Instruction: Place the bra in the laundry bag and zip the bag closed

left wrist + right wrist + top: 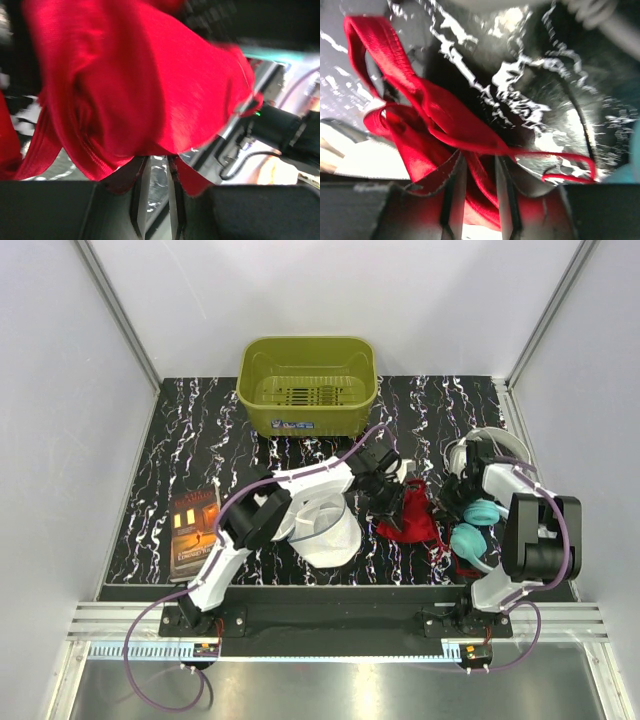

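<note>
The red bra hangs bunched between my two grippers, just right of the white mesh laundry bag, which lies under the left arm's forearm. My left gripper reaches in from the left. In the left wrist view its narrow jaws end in the bra, whose cloth covers the fingertips. My right gripper comes in from the right, and red bra fabric fills the gap of that gripper. A thin strap trails off to the right. The bag's zipper cannot be made out.
An olive-green basket stands at the back centre. A book lies at the left. Two teal rounded items sit by the right arm, and a white bowl-like item lies behind them.
</note>
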Controlling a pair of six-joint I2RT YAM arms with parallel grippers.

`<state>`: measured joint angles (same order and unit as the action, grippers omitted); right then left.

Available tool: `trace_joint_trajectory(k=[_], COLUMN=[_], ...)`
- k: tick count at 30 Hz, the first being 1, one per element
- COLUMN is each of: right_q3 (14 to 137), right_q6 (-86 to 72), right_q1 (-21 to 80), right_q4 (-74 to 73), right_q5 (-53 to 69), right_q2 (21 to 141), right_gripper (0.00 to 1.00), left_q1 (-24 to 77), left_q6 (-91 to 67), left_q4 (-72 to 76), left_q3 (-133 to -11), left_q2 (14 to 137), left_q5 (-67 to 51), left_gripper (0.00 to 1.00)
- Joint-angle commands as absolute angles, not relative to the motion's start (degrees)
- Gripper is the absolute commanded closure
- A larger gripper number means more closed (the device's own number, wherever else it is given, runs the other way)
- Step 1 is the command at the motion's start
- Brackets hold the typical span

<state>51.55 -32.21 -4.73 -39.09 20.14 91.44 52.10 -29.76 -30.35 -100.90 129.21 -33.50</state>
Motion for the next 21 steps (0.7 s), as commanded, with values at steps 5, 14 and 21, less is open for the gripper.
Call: trace_joint_trajectory(k=[5,14,21], right_q3=[43.2,49.6,52.3], right_q6=[-41.2,-32.0,-28.6], right_q1=[-2.3,-1.4,-1.5], right_q4=[-40.0,-50.3,-57.5], right_q5=[35.2,27.5,20.6], right_q2=[82.7,80.8,76.7], right_gripper=[0.66,0.32,0.07], left_q1=[49.1,49.0,49.0], left_q6=[-23.1,-19.0,-18.3], left_q4=[-34.0,-39.0,-41.4], left_q3=[-101.8,-101.2,-104.7], left_q2=[126.3,118.0,116.8], left_q5=[-27.6,-25.3,-26.2], left_gripper=[0.71,0.57,0.57])
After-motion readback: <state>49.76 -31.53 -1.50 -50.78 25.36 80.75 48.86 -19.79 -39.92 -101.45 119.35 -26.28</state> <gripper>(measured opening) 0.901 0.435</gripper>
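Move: Right by the left hand lies the red bra, its middle about 2 cm to the right and 3 cm below; the white laundry bag is some 17 cm to the left and 3 cm nearer the base. From the right hand the bra's middle is about 9 cm to the left, 4 cm back and slightly lower. The headphones lie roughly 8 cm to the right of the right hand and 8 cm back. Drawing the bra's loose right-hand part with it, the right hand sweeps about 7 cm left and back, rolling its left side up some 13 degrees, then opens wide, lets go and rises, easing slightly right. The left hand shifts forward and left, dipping a little, then lifts about 7 cm off the cup as its fingers part partway and the wrist tilts up. ##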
